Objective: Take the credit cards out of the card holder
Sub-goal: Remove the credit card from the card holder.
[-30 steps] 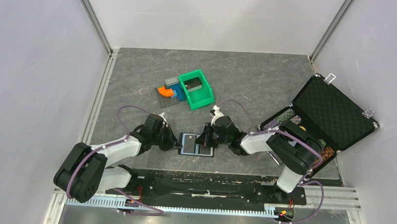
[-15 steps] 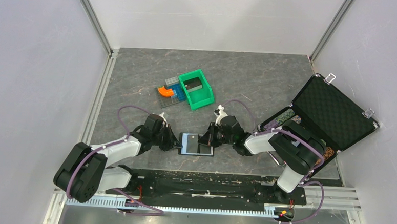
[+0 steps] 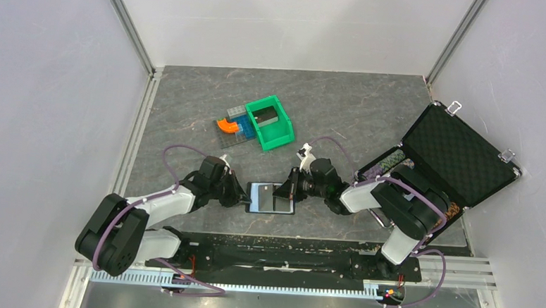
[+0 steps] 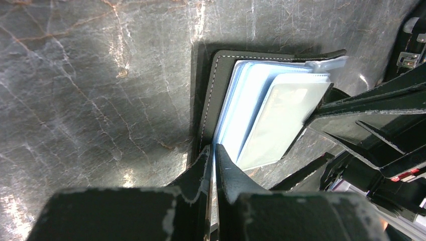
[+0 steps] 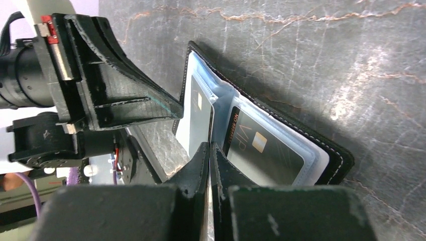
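Observation:
The card holder [image 3: 270, 199] lies open on the table between both arms, its black stitched cover [image 4: 217, 75] under pale blue plastic sleeves. My left gripper [image 4: 213, 148] is shut on the holder's near edge, pinning it down. My right gripper [image 5: 210, 145] is shut on the edge of one sleeve leaf [image 5: 196, 118], which stands lifted off the stack with a dark credit card [image 5: 199, 103] inside. Another black credit card [image 5: 265, 150] marked VIP lies flat in the sleeve beside it. From above, the right gripper [image 3: 287, 192] sits over the holder's right half and the left gripper [image 3: 244, 198] at its left end.
A green bin [image 3: 272, 123] and coloured blocks [image 3: 230, 128] stand behind the holder. An open black foam-lined case [image 3: 457, 151] with poker chips [image 3: 390, 162] lies at the right. The frame's walls close in on both sides.
The right gripper has shut and drawn back a little to the right, with the sleeve leaf tilted up. The left arm and the holder's cover have stayed in place.

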Motion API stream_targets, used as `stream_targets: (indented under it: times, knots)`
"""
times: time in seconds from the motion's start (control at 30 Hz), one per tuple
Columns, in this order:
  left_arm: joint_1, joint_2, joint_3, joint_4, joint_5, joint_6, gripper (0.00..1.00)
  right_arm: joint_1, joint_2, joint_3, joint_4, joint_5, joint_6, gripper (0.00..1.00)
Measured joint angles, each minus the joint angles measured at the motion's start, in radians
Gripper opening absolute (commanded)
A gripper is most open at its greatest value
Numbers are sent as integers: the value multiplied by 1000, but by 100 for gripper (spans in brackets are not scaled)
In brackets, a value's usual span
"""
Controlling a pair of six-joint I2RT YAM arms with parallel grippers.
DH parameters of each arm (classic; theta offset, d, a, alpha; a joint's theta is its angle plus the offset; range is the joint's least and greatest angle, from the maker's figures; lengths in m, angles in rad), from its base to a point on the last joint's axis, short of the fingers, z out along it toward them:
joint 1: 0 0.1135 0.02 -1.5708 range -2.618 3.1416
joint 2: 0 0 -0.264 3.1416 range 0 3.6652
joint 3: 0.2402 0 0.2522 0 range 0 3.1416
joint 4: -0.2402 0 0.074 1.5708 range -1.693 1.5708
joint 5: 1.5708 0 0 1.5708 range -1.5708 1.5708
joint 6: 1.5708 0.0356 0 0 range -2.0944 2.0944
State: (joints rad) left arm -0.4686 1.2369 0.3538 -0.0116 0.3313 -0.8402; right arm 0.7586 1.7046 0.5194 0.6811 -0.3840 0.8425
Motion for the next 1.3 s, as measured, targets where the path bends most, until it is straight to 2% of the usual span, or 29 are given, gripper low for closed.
stream_targets:
  times: [0.4, 0.77, 1.03, 1.13, 1.3]
  knots:
    - [0, 3, 1, 0, 1, 0, 10, -17, -11, -18, 34, -34, 6, 0]
    - [0, 11, 6, -1, 4, 0, 11, -52, -90, -31, -76, -29, -35, 0]
    - [-3, 11, 24, -25, 10, 0, 27, -77, -181, -31, -201, -8, -111, 0]
    - [-10, 6, 47, -66, 10, 1, 35, -88, -217, -31, -239, -7, -141, 0]
    - [-11, -47, 89, -142, 11, 4, 41, -111, -256, -30, -292, -23, -195, 0]
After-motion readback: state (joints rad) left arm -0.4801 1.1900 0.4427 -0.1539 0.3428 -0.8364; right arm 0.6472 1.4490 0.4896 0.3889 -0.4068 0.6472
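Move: Pinched already in the right fingers by its spine-side edge, the left page's credit card is partly drawn out, its middle some 3 cm left of that hand, 1 cm nearer the base and 1 cm lower. The card holder's middle is about 1 cm right, 1 cm back and 2 cm below; the second card in the right page lies roughly 3 cm right, 1 cm back and 2 cm down. From the left hand, the pinched card is about 5 cm right and 1 cm ahead, near its height. Drawing the pinched card off the left page, the right hand first eases up slightly, then pulls to its right about 5 cm across the right page while rising some 2 cm, fingers kept shut and the wrist tilting only a little. The left hand stays with its tips on the holder's left edge until late, then opens partway and lifts off about 2 cm. ##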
